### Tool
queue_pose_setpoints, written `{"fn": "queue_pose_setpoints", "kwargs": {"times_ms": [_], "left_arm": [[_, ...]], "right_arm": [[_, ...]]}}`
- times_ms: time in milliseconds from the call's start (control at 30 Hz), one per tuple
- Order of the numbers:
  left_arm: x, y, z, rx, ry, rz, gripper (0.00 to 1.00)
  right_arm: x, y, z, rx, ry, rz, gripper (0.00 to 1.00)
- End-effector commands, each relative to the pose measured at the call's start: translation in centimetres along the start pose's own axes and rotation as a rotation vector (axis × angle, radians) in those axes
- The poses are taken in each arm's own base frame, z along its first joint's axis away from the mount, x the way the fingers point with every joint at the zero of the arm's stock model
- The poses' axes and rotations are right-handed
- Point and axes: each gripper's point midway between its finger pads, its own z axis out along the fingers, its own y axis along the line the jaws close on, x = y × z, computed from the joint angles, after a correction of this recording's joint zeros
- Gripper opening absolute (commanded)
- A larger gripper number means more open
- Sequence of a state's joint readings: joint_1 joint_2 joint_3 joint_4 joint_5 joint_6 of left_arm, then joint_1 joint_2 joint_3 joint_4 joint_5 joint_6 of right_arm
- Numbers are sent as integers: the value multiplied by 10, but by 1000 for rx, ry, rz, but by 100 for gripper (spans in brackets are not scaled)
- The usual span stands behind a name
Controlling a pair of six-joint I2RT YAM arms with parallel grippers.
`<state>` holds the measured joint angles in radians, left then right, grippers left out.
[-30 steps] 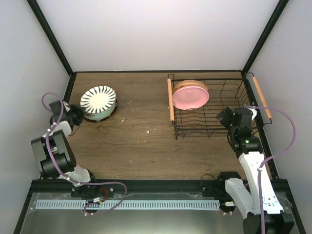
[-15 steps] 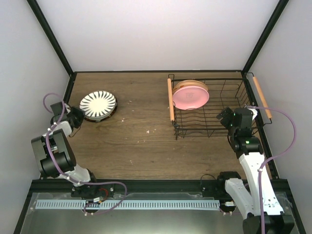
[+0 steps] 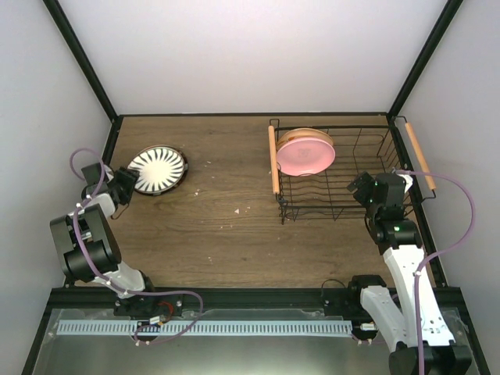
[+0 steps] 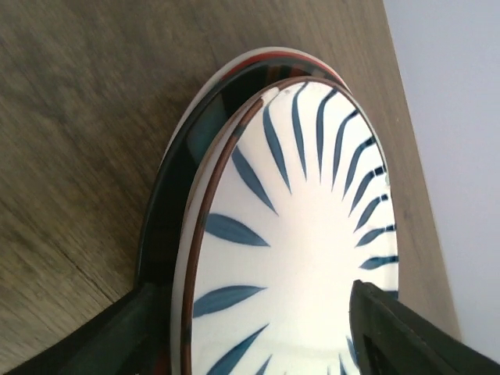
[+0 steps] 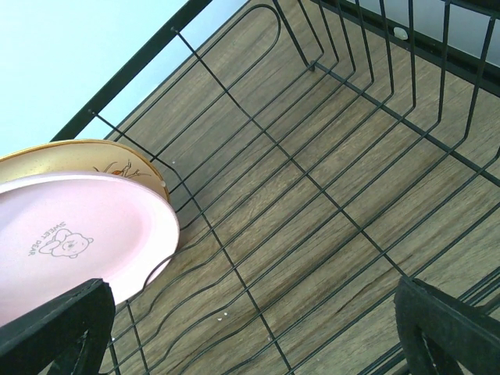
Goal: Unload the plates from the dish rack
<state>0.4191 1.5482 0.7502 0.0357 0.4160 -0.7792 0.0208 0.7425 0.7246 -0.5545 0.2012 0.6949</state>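
The white plate with dark radial stripes [image 3: 158, 169] lies on a stack of plates at the table's left; a red rim [image 4: 269, 56] shows under it. My left gripper [image 3: 127, 186] is at the stack's near-left edge, open, its fingers apart on either side of the striped plate's [image 4: 305, 226] rim. The black wire dish rack [image 3: 273, 160] stands at the right. A pink plate [image 3: 305, 155] and a tan plate [image 3: 306, 134] lean upright at its far left end. My right gripper [image 3: 361, 187] hangs open over the rack's floor [image 5: 312, 187], holding nothing.
Black frame posts and pale walls close in the table on the left, right and back. The rack's second wooden handle [image 3: 416, 155] runs close to the right wall. A few white crumbs [image 3: 237, 209] lie mid-table.
The striped plate went from tilted to flat on the stack. My left gripper opened and let go of its rim. The right arm has not moved.
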Motion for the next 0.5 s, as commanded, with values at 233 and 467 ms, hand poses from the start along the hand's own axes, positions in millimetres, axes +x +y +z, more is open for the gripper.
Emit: {"fn": "queue_pose_setpoints", "kwargs": {"times_ms": [233,467], "left_arm": [[-13,-10,3,-31,-6,76,100],[-51,-29,-16,-89,-135,166,100]], "right_arm": [[-13,4,-12,-13,-32,17,100],[-11,2,-14,-11,-31,22,100]]}}
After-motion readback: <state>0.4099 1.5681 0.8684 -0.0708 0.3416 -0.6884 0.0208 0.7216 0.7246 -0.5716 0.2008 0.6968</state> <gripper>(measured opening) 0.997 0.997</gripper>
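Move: The striped plate just set on the stack has its middle about 9 cm to the left hand's right, 4 cm ahead and 2 cm lower. The next one, the pink plate in the rack, lies far off: some 60 cm right, 8 cm farther out, about level; the tan plate stands 4 cm beyond it, the rack's left handle 12 cm left of it. From the right hand the pink plate is about 19 cm ahead, 16 cm left and 12 cm below. The left fingers, already parting around the striped plate's near-left rim, spread to fully open and come free of it. The hand first eases up and forward a little over 1 cm each, then slips left off the rim and a touch higher, roughly 2.5 cm in all, its left side rolling up some 5 degrees. ##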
